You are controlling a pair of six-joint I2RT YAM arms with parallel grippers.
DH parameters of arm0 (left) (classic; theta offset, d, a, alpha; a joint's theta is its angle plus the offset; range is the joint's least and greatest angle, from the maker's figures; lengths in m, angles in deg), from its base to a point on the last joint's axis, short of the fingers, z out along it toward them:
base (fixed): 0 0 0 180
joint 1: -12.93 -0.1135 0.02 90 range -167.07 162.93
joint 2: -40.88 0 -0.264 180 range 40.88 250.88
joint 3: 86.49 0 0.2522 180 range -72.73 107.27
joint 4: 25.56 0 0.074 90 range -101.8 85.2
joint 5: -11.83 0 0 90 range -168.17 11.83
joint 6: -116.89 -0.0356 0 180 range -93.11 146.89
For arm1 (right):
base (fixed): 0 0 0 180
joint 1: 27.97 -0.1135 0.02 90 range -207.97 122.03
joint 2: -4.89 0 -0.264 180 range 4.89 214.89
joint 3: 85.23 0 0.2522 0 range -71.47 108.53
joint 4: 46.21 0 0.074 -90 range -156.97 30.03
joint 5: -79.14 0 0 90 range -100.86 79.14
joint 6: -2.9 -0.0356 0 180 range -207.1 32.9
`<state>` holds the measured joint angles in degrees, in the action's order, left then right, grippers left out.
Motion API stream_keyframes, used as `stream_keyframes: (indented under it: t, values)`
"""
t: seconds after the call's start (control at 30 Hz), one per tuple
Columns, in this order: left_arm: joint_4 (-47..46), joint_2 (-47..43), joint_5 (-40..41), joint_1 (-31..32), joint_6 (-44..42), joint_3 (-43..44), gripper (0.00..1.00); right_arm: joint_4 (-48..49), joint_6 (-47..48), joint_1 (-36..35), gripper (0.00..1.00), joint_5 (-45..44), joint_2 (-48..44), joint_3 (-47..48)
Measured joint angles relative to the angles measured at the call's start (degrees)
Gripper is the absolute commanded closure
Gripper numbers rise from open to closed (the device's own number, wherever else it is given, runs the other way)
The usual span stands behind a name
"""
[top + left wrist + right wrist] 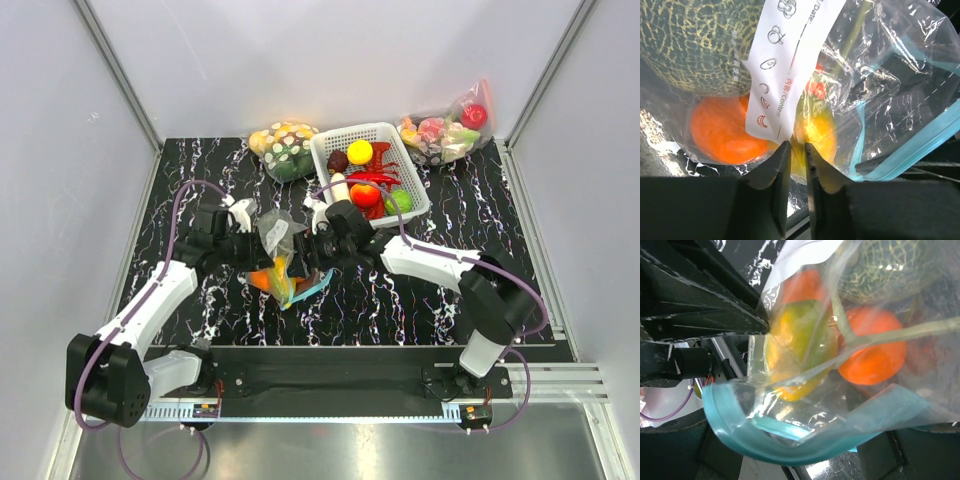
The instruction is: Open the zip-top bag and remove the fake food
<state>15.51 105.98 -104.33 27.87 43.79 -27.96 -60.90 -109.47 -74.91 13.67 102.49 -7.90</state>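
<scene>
The zip-top bag (280,262) hangs between my two grippers at mid-table, its teal zip strip (790,450) gaping open and curled. Inside the bag sits the fake food: a dark green netted ball (695,45), an orange fruit (720,130) and a yellow-green piece (800,345). My left gripper (797,150) pinches the bag's clear film just below its white label (785,65), fingers nearly together. My right gripper (800,462) faces the bag mouth from the other side. Its jaws stand wide apart and the strip runs across in front of them.
A white basket (330,150) with assorted toy food stands behind the right gripper. A bag of yellow-and-white spotted items (283,148) lies left of it. A bag with a red apple (445,130) lies at the back right. White walls enclose the black marbled table (480,220).
</scene>
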Motion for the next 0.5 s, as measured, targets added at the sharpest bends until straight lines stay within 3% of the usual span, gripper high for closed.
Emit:
stream_keyframes:
  t: [0.2, 0.5]
  values:
    - [-0.2, 1.4, -0.9, -0.3, -0.1, -0.4, 1.0, -2.0, -0.1, 0.0, 0.21, -1.3, 1.4, 0.2]
    - [-1.3, 2.4, -2.2, -0.7, -0.4, -1.3, 1.0, -3.4, -0.2, 0.0, 0.21, -3.0, 1.7, 0.2]
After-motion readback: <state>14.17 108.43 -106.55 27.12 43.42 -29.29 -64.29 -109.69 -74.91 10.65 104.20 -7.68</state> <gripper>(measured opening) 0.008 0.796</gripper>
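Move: The near end of the bag's white label lies right at the left fingertips, perhaps 1 cm below. About 5 cm below that hand are the yellow-green fruit, some 4 cm right and 1 cm ahead, and an orange fruit roughly 3 cm ahead and 2 cm left; the melon is about 8 cm ahead and 2 cm right, 4 cm down. From the right hand, the yellow-green fruit lies 4 cm left, level with it, 5 cm below; the teal zip strip lies 3 cm right, 2 cm back, 3 cm below. The bag's upper film, at the label's near end, is pinched between the left fingertips as they close from a narrow gap to fully shut while sinking about 1.5 cm. At the open zip mouth the right hand, fingers still wide, goes down some 2.5 cm and about 1 cm right, its fingertips dipping about 5 degrees, then stops. ##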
